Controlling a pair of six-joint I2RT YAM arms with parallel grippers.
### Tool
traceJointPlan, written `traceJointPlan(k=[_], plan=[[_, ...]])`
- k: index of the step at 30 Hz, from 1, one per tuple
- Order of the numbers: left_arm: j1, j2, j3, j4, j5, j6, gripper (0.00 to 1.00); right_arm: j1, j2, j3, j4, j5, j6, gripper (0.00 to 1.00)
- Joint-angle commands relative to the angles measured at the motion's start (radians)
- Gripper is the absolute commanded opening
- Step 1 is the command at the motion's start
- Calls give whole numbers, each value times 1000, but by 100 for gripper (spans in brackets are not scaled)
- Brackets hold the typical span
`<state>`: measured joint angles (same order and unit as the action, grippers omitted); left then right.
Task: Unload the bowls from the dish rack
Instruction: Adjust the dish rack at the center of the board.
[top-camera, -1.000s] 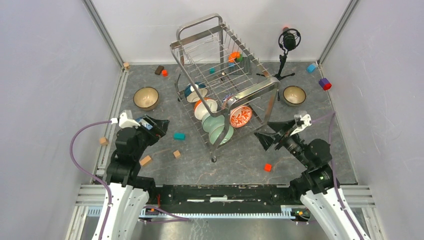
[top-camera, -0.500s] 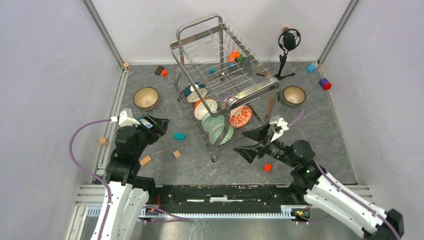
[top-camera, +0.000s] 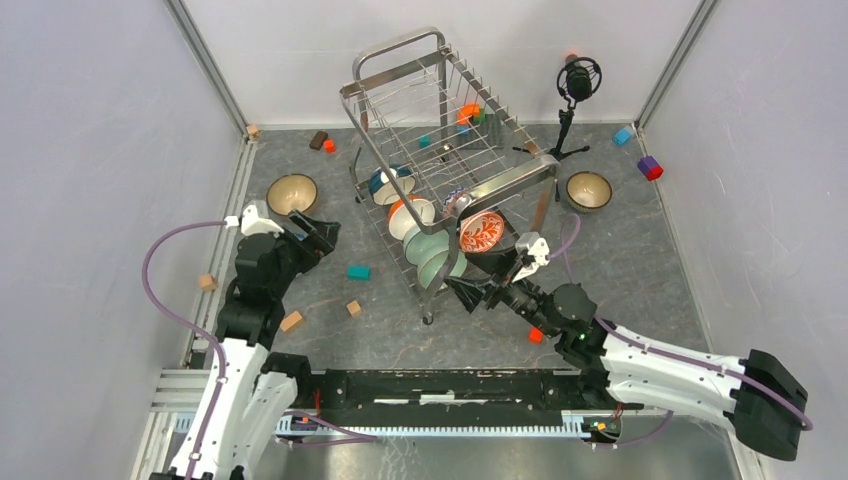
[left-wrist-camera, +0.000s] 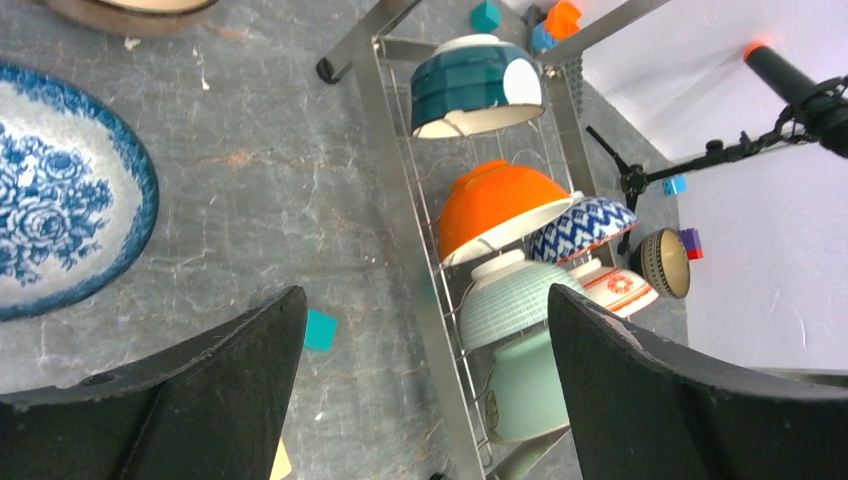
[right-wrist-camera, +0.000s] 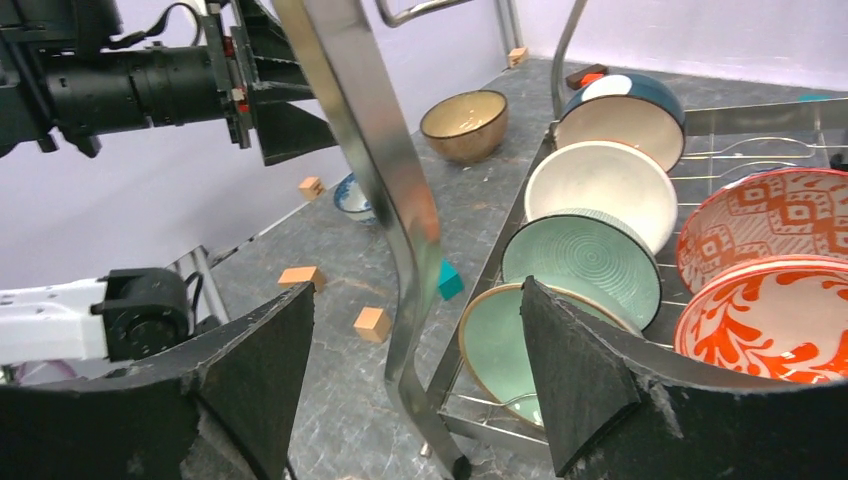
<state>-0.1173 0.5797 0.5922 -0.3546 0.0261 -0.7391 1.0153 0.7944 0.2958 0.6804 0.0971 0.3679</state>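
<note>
The dish rack (top-camera: 450, 150) stands mid-table with several bowls on edge in its lower tier: teal (top-camera: 390, 183), orange (top-camera: 405, 212), pale green (top-camera: 440, 262), red-and-white floral (top-camera: 482, 232). My right gripper (top-camera: 478, 278) is open at the rack's near corner. In the right wrist view its jaws (right-wrist-camera: 415, 340) straddle the steel corner post (right-wrist-camera: 390, 200), and the right finger lies in front of the pale green bowl (right-wrist-camera: 510, 345). My left gripper (top-camera: 322, 238) is open left of the rack and holds nothing (left-wrist-camera: 425, 350). Two brown bowls (top-camera: 292, 195) (top-camera: 588, 190) sit on the table.
A blue-and-white floral bowl (left-wrist-camera: 50, 200) lies on the table beneath my left arm. Small coloured blocks are scattered about, among them teal (top-camera: 358, 271), tan (top-camera: 291, 321) and red (top-camera: 536, 335). A black microphone tripod (top-camera: 572, 100) stands at the back right. Grey walls close in three sides.
My right arm has swung left from the table's right side to the rack's near corner, jaws open throughout. My left arm has edged slightly forward.
</note>
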Motion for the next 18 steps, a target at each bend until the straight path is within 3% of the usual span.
traceJointPlan(k=[1,5,8,18], plan=[[2,37,47,172,-77,-2,95,17,57,22,158,155,-39,78],[2,103,-12,407,-93,-40,94,16,122,35,167,268,-34,65],[2,175,9,439,-170,-47,94,17,140,45,142,311,-54,56],[-58,413,43,721,-195,129,94,-57,54,3,27,354,-65,43]])
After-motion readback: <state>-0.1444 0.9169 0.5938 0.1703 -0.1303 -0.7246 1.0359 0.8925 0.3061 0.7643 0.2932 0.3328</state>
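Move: The rack's near-left post stands about 3 cm ahead of the right gripper and 2 cm to its left, at finger height; the pale green bowl sits some 9 cm ahead, 4 left and 12 down, the red-white bowl about 16 ahead, 5 right. From the left gripper the rack's far-left post is roughly 17 cm ahead and 7 right, the blue-green bowl 17 ahead, 13 right, the tan bowl 15 ahead, 10 left. Push the right gripper some 3 cm forward around the rack's near-left post, swinging it about 10 degrees clockwise, then stay there with a slight draw to the right at the end; half close the fingers so the far-side finger comes against the post. Meanwhile send the open left gripper about 9 cm forward and a little up towards the far-left post, tilting its tips up about 10 degrees. ##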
